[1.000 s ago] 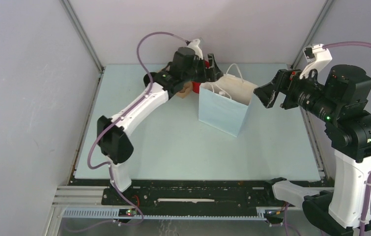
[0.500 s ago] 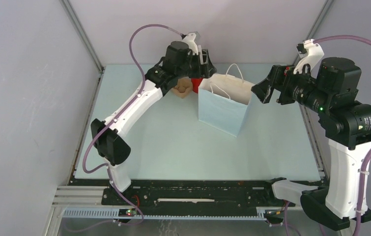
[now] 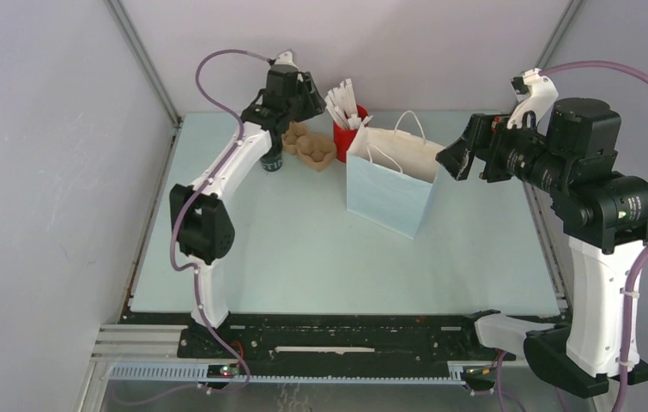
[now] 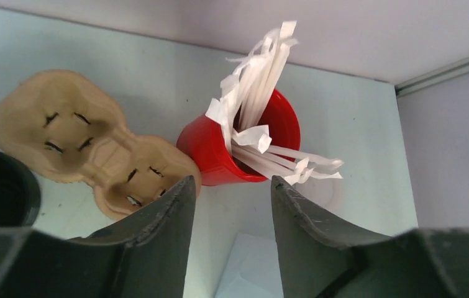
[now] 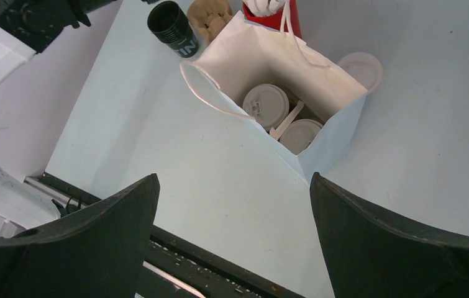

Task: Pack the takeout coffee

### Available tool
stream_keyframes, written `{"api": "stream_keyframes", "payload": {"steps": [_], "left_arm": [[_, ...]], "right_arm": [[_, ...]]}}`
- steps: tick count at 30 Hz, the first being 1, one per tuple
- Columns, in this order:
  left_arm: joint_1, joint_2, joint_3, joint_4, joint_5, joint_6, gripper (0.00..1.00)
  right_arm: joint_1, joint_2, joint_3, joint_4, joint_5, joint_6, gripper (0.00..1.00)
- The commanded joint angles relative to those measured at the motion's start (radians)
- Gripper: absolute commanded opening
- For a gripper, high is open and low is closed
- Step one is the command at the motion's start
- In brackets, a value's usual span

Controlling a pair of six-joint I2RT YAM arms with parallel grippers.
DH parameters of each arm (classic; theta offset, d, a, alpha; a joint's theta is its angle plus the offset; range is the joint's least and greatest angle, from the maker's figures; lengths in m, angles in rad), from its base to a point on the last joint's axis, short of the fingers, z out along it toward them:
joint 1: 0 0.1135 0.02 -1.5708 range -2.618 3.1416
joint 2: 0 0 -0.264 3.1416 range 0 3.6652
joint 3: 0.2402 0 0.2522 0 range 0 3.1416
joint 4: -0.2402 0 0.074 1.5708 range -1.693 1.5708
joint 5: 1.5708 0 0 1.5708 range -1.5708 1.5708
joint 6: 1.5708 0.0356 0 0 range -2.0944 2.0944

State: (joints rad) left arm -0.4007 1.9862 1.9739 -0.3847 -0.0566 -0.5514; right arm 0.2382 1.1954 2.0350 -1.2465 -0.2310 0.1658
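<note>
The white paper bag (image 3: 389, 182) stands open mid-table. In the right wrist view two takeout coffees with white lids (image 5: 266, 102) (image 5: 300, 134) stand upright inside the bag (image 5: 337, 133), their dark bodies hidden. My left gripper (image 3: 299, 96) is open and empty, high at the table's back left. In its wrist view, the left gripper (image 4: 232, 183) looks down on the red holder (image 4: 244, 149). My right gripper (image 3: 457, 159) is open and empty, held above the bag's right side; its wrist view (image 5: 233, 180) looks down into the bag.
A lidless black cup (image 3: 272, 161) stands at the back left beside a brown cardboard cup carrier (image 3: 307, 144). The red holder (image 3: 348, 130) full of white paper sticks stands behind the bag. A loose white lid disc (image 5: 360, 67) lies on the table behind the bag.
My left arm has swung left and back, from the bag's mouth to above the carrier and the black cup. My right gripper has shifted only slightly by the bag.
</note>
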Motion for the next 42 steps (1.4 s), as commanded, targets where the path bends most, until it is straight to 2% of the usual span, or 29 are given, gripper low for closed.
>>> {"api": "stream_keyframes", "payload": {"steps": [1,4,7,11,16,25,29,36,42], "left_arm": [[-0.023,0.031,0.034,0.046,0.040,-0.064,0.49],[-0.023,0.064,0.021,0.112,0.101,-0.098,0.42],[-0.024,0.096,0.002,0.189,0.139,-0.142,0.41],[-0.028,0.126,0.002,0.242,0.121,-0.148,0.39],[-0.032,0.155,0.016,0.271,0.070,-0.149,0.32],[-0.043,0.158,0.012,0.257,0.027,-0.145,0.35],[-0.043,0.165,0.016,0.255,0.029,-0.131,0.26],[-0.044,0.148,0.012,0.244,0.026,-0.110,0.01],[-0.044,0.107,0.030,0.239,0.010,-0.086,0.00]], "right_arm": [[-0.018,0.019,0.019,0.011,-0.015,0.003,1.00],[-0.022,0.031,0.033,0.012,-0.019,0.003,1.00],[-0.023,0.037,0.034,0.013,-0.021,0.003,1.00],[-0.025,0.041,0.038,0.012,-0.021,0.001,1.00],[-0.030,0.044,0.036,0.012,-0.022,0.002,1.00],[-0.032,0.049,0.036,0.016,-0.024,0.001,1.00],[-0.033,0.046,0.033,0.015,-0.025,0.000,1.00],[-0.033,0.043,0.033,0.015,-0.028,0.001,1.00],[-0.033,0.040,0.032,0.016,-0.031,0.003,1.00]]}}
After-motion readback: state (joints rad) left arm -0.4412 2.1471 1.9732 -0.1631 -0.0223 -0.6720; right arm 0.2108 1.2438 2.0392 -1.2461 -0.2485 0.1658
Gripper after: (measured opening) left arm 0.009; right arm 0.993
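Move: The white wrapped straws stand in the red cup, their middle about 6 cm ahead of my left hand, 8 cm to its right and some 5 cm lower. The cardboard tray lies 8 cm ahead and 3 cm left, well below. The black cup is some 3 cm ahead and 13 cm left; the paper bag is around 22 cm right and 7 cm back. From my right hand the straws are roughly 36 cm ahead, 22 cm left and 21 cm lower. I bring my left hand about 5 cm right and 4 cm down, then ease about 3 cm forward towards the straw tops, rolling the wrist some 10 degrees, left side down. The half-open fingers narrow on the way; I hold there and shut them fully among the nearest wrapper ends. Whether they pinch a straw can't be seen. ##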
